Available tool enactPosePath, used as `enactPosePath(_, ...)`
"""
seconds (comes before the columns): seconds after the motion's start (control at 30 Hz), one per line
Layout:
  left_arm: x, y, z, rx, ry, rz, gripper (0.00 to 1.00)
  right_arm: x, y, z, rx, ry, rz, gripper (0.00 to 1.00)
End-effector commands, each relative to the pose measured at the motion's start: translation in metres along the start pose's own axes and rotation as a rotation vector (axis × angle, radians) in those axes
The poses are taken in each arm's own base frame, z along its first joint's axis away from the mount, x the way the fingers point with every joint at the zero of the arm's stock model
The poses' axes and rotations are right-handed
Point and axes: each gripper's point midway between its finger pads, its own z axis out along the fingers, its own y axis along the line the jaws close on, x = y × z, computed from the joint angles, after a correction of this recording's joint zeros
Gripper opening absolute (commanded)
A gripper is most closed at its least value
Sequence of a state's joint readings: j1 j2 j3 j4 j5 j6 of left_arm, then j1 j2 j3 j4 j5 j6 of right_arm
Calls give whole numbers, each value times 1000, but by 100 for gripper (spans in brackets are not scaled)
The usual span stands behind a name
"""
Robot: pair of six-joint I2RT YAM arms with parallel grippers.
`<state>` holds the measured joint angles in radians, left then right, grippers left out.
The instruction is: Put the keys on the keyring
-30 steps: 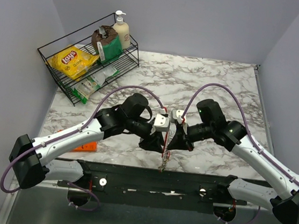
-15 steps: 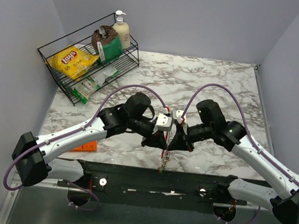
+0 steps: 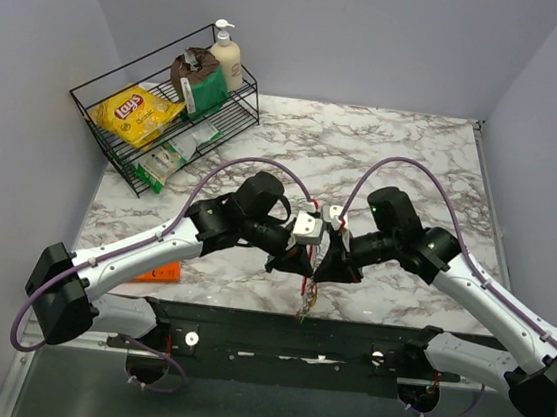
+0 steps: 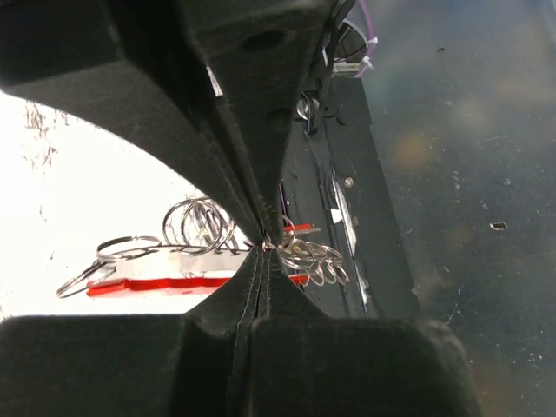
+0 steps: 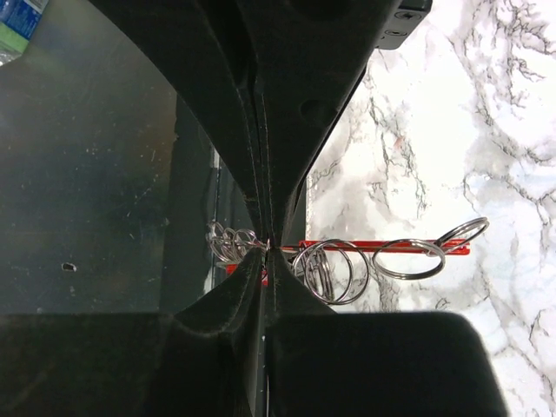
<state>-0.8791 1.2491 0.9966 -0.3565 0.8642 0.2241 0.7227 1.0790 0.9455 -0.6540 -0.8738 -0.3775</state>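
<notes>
The keyring is a red bar (image 3: 304, 284) held between both grippers above the table's near edge. A small silvery cluster (image 3: 302, 310), probably the keys, hangs from its lower end; I cannot make out any coloured heads. My left gripper (image 3: 294, 264) is shut and pinches the keyring from the left. My right gripper (image 3: 325, 266) is shut and pinches it from the right. In the left wrist view the gripper (image 4: 265, 246) closes on the metal where the red bar (image 4: 165, 285) and the silver rings (image 4: 314, 259) meet. In the right wrist view the gripper (image 5: 268, 246) pinches beside the red bar (image 5: 382, 249) and its rings (image 5: 330, 271).
A black wire rack (image 3: 115, 145) at the back left holds a yellow crisp bag (image 3: 133, 112), a soap bottle (image 3: 225, 57) and packets. A flat orange packet (image 3: 162, 274) lies under the left arm. The black mounting rail (image 3: 294, 336) runs along the near edge.
The left arm has shifted slightly to the right, bringing the two grippers closer together. Less of the red bar shows between them. The left gripper has closed.
</notes>
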Motion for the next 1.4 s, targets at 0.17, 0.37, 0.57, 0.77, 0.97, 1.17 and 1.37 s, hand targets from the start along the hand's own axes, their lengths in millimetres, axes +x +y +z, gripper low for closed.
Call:
enactPosePath(0.17, -4, 11, -5, -100, -62, 15, 0, -18, 7, -8, 26, -80, -102, 37)
enactPosePath(0.37, -3, 13, -6, -123, -80, 11, 0, -22, 6, -12, 47, -91, -113, 44)
enactPosePath(0.57, -12, 19, -10, -194, -170, 29, 0, -32, 1, -22, 141, -125, -137, 48)
enactPosePath(0.77, -31, 23, -20, -281, -354, 55, 0, -43, -11, -36, 287, -199, -137, 63)
enactPosePath(0.97, -46, 22, -28, -312, -514, 87, 0, -51, -17, -44, 365, -270, -96, 71)
enactPosePath(1.17, -56, 18, -37, -325, -665, 135, 0, -49, -25, -48, 428, -297, 27, 71)
enactPosePath(1.37, -58, 18, -46, -359, -760, 209, 0, -49, -35, -56, 515, -330, 136, 67)
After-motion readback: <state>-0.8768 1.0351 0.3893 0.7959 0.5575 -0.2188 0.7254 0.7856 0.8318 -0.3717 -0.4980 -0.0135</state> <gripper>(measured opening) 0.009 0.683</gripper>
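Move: Both sets of fingertips are together at a small ring at the near end of the keyring; the left hand already pinches there. From either hand, the keyring plate's middle lies about 4 cm ahead, neither left nor right, and some 2 cm lower, its red handle running along it at about 4 cm ahead and 3 cm lower. The bunched keys and small rings hang about 3 cm back, centred sideways and 2 cm lower. The right fingers come free of the small ring as they open wide, and the hand lifts about 5 cm, then also goes forward and slightly right, away from the keyring, turning clockwise. The left hand keeps its pinch, dips a little, then rises while carrying the keyring some 3 cm forward, its fingertips tipping up about 30 degrees and swinging forward. ##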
